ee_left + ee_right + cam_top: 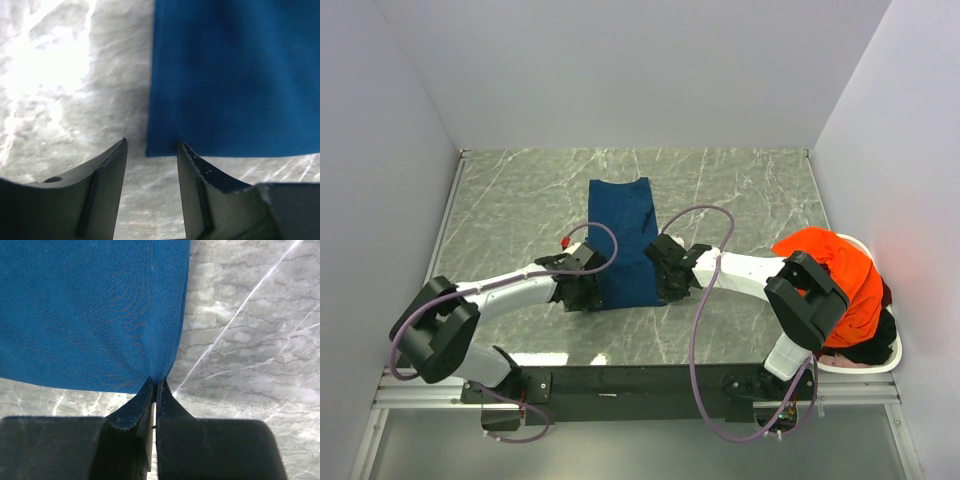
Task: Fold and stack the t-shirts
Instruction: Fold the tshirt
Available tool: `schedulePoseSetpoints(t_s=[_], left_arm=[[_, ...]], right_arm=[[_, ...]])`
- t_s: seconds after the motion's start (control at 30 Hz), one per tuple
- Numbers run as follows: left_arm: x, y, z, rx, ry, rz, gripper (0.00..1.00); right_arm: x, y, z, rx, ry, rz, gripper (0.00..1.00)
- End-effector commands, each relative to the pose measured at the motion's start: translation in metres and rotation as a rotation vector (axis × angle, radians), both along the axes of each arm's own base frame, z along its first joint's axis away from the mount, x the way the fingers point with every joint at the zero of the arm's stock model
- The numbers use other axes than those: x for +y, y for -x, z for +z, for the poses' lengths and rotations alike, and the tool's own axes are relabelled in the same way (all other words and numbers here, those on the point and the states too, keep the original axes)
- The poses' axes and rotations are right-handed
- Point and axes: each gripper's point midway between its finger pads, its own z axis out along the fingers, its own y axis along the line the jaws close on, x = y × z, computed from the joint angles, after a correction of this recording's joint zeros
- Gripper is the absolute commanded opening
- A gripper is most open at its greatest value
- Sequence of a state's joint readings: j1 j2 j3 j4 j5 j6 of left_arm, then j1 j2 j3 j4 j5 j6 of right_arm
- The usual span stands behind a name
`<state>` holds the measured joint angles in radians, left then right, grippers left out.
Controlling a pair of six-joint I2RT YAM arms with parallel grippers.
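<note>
A navy blue t-shirt (623,240), folded into a long strip, lies flat in the middle of the table. Its near left corner (160,145) sits just at the tips of my left gripper (151,145), whose jaws stand apart; the right finger (192,170) touches the shirt's near edge. My right gripper (156,382) is shut on the shirt's near right corner (165,365), and the cloth puckers toward the tips. From above, the left gripper (592,293) and right gripper (665,283) flank the strip's near end. An orange t-shirt (840,275) lies heaped at the right.
A white basket (885,362) stands at the near right corner under the orange t-shirt, with dark cloth (875,340) in it. The marble table (520,200) is walled on the left, back and right. Purple cables (705,300) loop over both arms.
</note>
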<state>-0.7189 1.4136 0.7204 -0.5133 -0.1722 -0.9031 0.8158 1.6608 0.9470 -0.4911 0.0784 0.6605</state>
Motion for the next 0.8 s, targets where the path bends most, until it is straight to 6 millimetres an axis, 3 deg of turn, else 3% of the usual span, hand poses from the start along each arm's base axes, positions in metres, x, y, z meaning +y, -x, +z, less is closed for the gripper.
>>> schedulePoseSetpoints(t_s=[0.0, 0.17, 0.23, 0.33, 0.47, 0.6, 0.73, 0.77], left_arm=[[-0.01, -0.007, 0.001, -0.013, -0.004, -0.021, 0.5], [-0.007, 0.008, -0.018, 0.06, -0.063, -0.044, 0.48], [-0.006, 0.013, -0.022, 0.078, -0.075, -0.055, 0.42], [-0.003, 0.022, -0.029, 0.111, -0.091, -0.059, 0.3], [0.002, 0.034, -0.029, 0.127, -0.106, -0.064, 0.01], [0.003, 0.066, -0.019, 0.155, -0.131, -0.122, 0.01], [-0.004, 0.125, 0.013, 0.226, -0.063, -0.213, 0.01], [-0.008, 0.136, 0.02, 0.242, -0.031, -0.195, 0.01]], right_arm=[[-0.019, 0.019, -0.022, 0.067, 0.087, 0.018, 0.0], [-0.02, 0.019, -0.022, 0.063, 0.099, 0.018, 0.0], [-0.02, 0.019, -0.022, 0.062, 0.1, 0.021, 0.0], [-0.019, 0.02, -0.022, 0.063, 0.099, 0.022, 0.0], [-0.019, 0.025, -0.02, 0.069, 0.095, 0.039, 0.0], [-0.02, 0.055, -0.013, 0.117, 0.046, 0.092, 0.0], [-0.036, 0.13, -0.004, 0.234, 0.048, 0.176, 0.0], [-0.034, 0.14, 0.008, 0.23, -0.003, 0.164, 0.0]])
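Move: Just under the left hand's half-open fingers, about 1 cm down, lies the near left corner of the folded blue t-shirt. Its near right corner, some 16 cm to the right and level, is already pinched by the right hand, which has the left corner about 16 cm to its left and 1 cm back. The shirt's far end is roughly 30 cm ahead of the left hand and 6 cm right; the table's near edge lies about 13 cm straight back from either hand. Sliding about 2 cm right over the near left corner, the left hand shuts its half-open fingers and pinches the cloth there, while the right hand waits with its grip kept. Then both pull back together, gathering speed, some 8 cm towards the table's near edge, staying low and dragging the shirt by both near corners; the left hand turns about 10 degrees clockwise, the right slightly counter-clockwise. ##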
